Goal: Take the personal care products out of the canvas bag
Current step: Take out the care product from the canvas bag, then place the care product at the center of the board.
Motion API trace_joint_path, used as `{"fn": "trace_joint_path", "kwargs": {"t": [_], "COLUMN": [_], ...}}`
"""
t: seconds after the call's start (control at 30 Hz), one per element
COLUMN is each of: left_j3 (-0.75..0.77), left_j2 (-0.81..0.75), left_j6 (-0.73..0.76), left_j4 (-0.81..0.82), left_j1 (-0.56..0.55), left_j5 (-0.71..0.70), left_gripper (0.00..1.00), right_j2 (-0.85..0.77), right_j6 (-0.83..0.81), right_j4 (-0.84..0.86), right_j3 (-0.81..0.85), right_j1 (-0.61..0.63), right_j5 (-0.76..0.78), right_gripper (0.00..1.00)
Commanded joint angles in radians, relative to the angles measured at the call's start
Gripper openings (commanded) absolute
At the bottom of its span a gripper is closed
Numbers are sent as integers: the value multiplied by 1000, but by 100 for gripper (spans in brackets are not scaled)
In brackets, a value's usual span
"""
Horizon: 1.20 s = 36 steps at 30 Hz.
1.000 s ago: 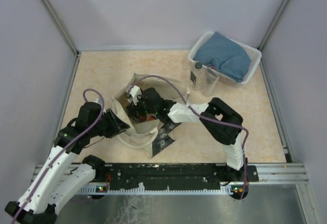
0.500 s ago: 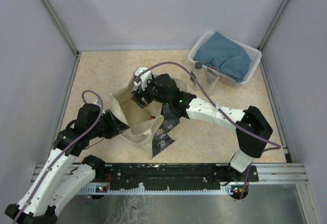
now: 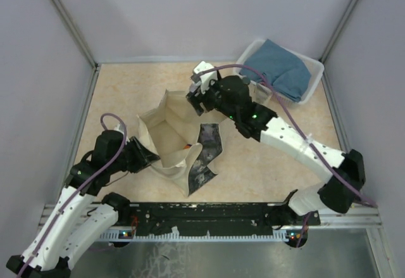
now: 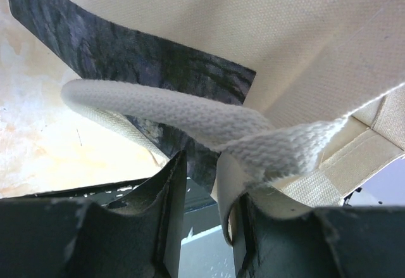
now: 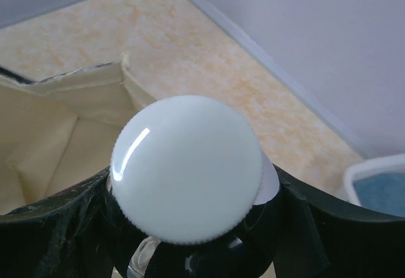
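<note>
The canvas bag stands open on the table, its dark printed panel facing the near right. My left gripper is shut on the bag's near-left rim. In the left wrist view the cream cloth and the webbing handle run down between the fingers. My right gripper hangs above the bag's far-right corner, shut on a personal care bottle with a round white cap. Most of that bottle's body is hidden by the fingers. A small orange spot shows inside the bag.
A white plastic basket with a blue folded cloth sits at the far right corner; its rim also shows in the right wrist view. Grey walls close the table on three sides. The black rail with the arm bases lines the near edge.
My right arm has lifted out of the bag and stretched toward the far right, carrying the white-capped bottle. The bag's mouth now shows open. The left arm has stayed put.
</note>
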Motion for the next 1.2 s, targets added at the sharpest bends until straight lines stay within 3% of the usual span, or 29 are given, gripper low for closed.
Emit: {"fn": "trace_joint_path", "kwargs": {"t": [0.0,0.27,0.5,0.77,1.17], "left_j3": [-5,-20,42,151,84], "left_j2": [9,34,7,-58,-113], "left_j6": [13,21,23,49,16], "left_j4": [27,65,55,30,4], "left_j1": [2,2,1,1,2], "left_j5": [13,34,-39,-193,-118], "left_gripper": [37,37,36,39,39], "right_j2": [-200,-336,-426,-478,-479], "right_j6": [-73,-109,-37,140,188], "right_j4": [71,-31,-29,115,422], "right_j3": [128,140,-32,-359,-697], "right_j1": [-47,-49,-77,-360,-494], "right_j5": [115,282,396,232,185], "right_gripper": [0,0,0,0,0]}}
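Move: Some 25 cm to the right of the right hand, level with it and about 28 cm lower, lies the open table spot for the white-capped care product it already holds. The clear bottle stands about 18 cm right and 7 cm ahead of this hand, the clear package 24 cm right and 6 cm ahead; the canvas bag is 6 cm left and 8 cm back. From the left hand, the spot lies about 40 cm right and 17 cm ahead. Swinging about 25 cm to the right, away from the canvas bag, the right hand keeps its grip on the white-capped product; it first climbs some 13 cm, then sinks to about 14 cm below its start, near the clear bottle and package, turning 40 degrees clockwise. The left hand, at the bag's near-left strap, rises 7 cm late on, eases back slightly, and tips its fingers up. ##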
